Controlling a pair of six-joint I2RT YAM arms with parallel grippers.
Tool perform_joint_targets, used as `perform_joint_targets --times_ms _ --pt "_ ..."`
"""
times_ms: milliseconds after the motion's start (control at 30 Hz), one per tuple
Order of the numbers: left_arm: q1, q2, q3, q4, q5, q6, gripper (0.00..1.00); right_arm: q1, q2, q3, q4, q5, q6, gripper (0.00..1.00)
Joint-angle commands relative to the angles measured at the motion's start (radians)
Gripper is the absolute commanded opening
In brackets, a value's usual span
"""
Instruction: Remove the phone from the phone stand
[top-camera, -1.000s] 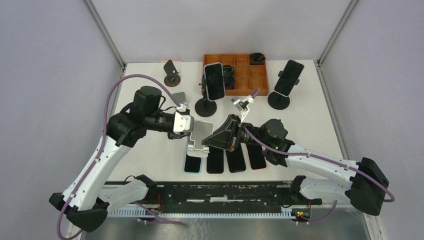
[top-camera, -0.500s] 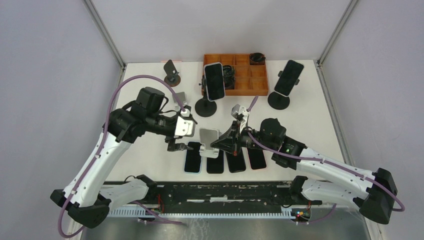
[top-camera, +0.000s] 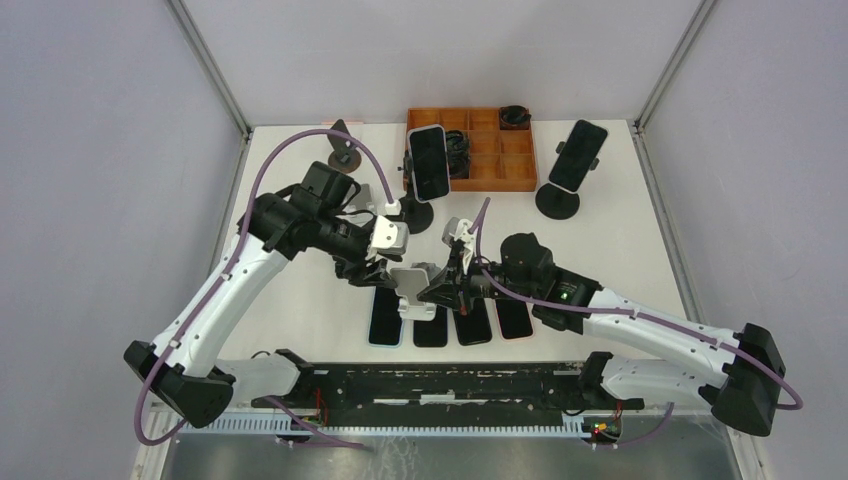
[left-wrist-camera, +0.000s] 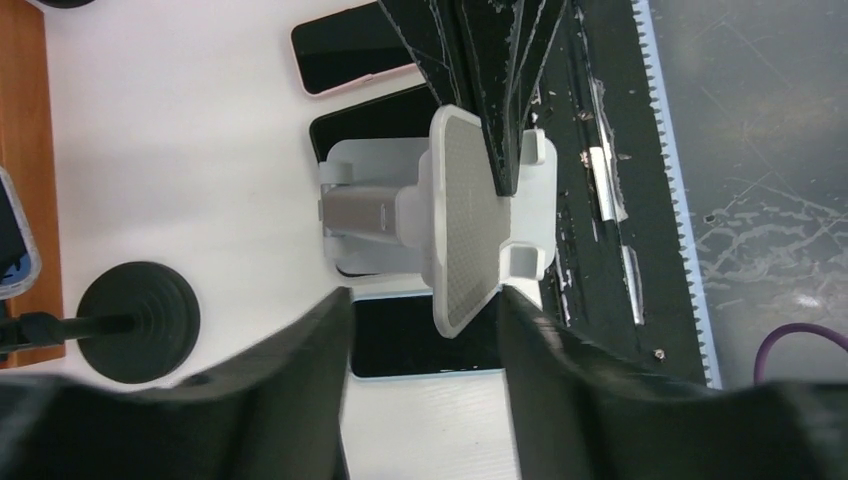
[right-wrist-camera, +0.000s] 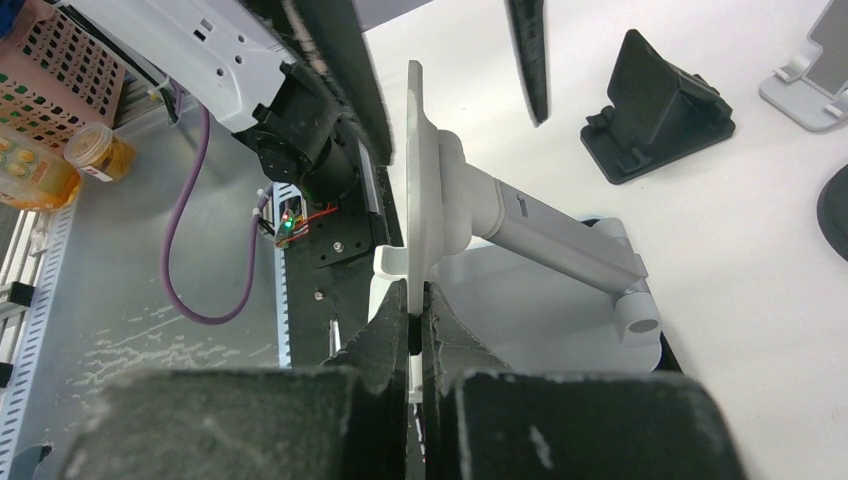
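The white phone stand (top-camera: 412, 288) holds no phone and sits over the row of flat phones (top-camera: 385, 322) at the table's front. My right gripper (top-camera: 434, 292) is shut on the edge of the stand's plate (right-wrist-camera: 414, 200), its fingertips (right-wrist-camera: 392, 330) pinching it. My left gripper (top-camera: 362, 272) is open just left of the stand; in the left wrist view its fingers (left-wrist-camera: 300, 380) straddle the tip of the plate (left-wrist-camera: 460, 220) without touching it. Two phones stay on black round stands, one at the back centre (top-camera: 429, 160) and one at the back right (top-camera: 578, 155).
An orange compartment tray (top-camera: 520, 178) lies at the back. A small black stand (top-camera: 343, 145) is at the left middle of the table, seen in the right wrist view (right-wrist-camera: 655, 105), beside a silver stand (right-wrist-camera: 815, 60). The black round base (left-wrist-camera: 140, 322) is close to my left gripper.
The right gripper has carried the white stand slightly right and forward, over the flat phones. The left arm swung its elbow back and right; its open gripper now sits beside the stand.
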Motion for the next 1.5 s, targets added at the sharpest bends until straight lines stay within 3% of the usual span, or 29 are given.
perform_joint_targets --times_ms 0,67,133,167,233,300,433,533,667,800,1000,1467 --pt "-0.004 0.010 0.036 0.017 0.052 -0.060 0.49 0.009 0.023 0.079 0.060 -0.003 -0.037 0.00" --pt "-0.004 0.017 0.039 0.016 0.058 -0.064 0.31 0.012 0.038 0.093 0.053 0.006 -0.046 0.00" --pt "-0.005 0.022 0.038 0.017 0.056 -0.068 0.06 0.012 0.051 0.104 0.048 0.020 -0.050 0.00" --pt "-0.005 0.026 0.038 0.018 0.054 -0.074 0.03 0.012 0.057 0.108 0.046 0.028 -0.052 0.00" --pt "-0.005 0.036 0.040 0.018 0.049 -0.084 0.02 0.011 0.065 0.114 0.039 0.046 -0.057 0.02" --pt "-0.005 0.045 0.043 0.018 0.048 -0.094 0.02 0.011 0.066 0.118 0.025 0.071 -0.059 0.27" --pt "0.001 0.064 0.057 0.022 -0.003 -0.119 0.02 0.008 0.020 0.108 -0.043 0.173 -0.061 0.59" --pt "0.052 0.091 0.084 0.011 -0.018 -0.124 0.02 -0.008 -0.059 0.061 -0.079 0.237 -0.057 0.68" --pt "0.223 0.151 0.162 -0.068 0.050 -0.041 0.02 -0.054 -0.178 -0.008 -0.120 0.241 -0.014 0.73" --pt "0.341 0.228 0.234 -0.176 0.008 0.095 0.02 -0.090 -0.258 -0.047 -0.185 0.263 0.018 0.77" --pt "0.405 0.349 0.340 -0.203 -0.058 0.114 0.02 -0.118 -0.317 -0.072 -0.236 0.274 0.063 0.78" --pt "0.440 0.693 0.646 0.009 -0.110 0.011 0.02 -0.167 -0.326 -0.082 -0.227 0.319 0.132 0.79"
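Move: The raised grey phone stand, still in the right fingers, has its middle some 4 cm to the left hand's right and 3 cm lower; from the right hand it is about 3 cm left, 2 cm ahead and 2 cm lower. Roughly 23 cm below the left hand lie the blue-edged phone, 4 cm back and 3 cm left, and the empty black stand, 11 cm ahead and 13 cm left. The silver stand is 24 cm ahead, 10 cm left. The left fingers close and pinch the near edge of the raised phone stand's plate; only then do the right fingers open and come free, that hand backing off some 9 cm right and 5 cm forward while turning clockwise. Keeping its grip, the left hand swings the stand about 22 cm forward and 9 cm left, sinking slightly and turning some 25 degrees counter-clockwise, towards the silver stand. ##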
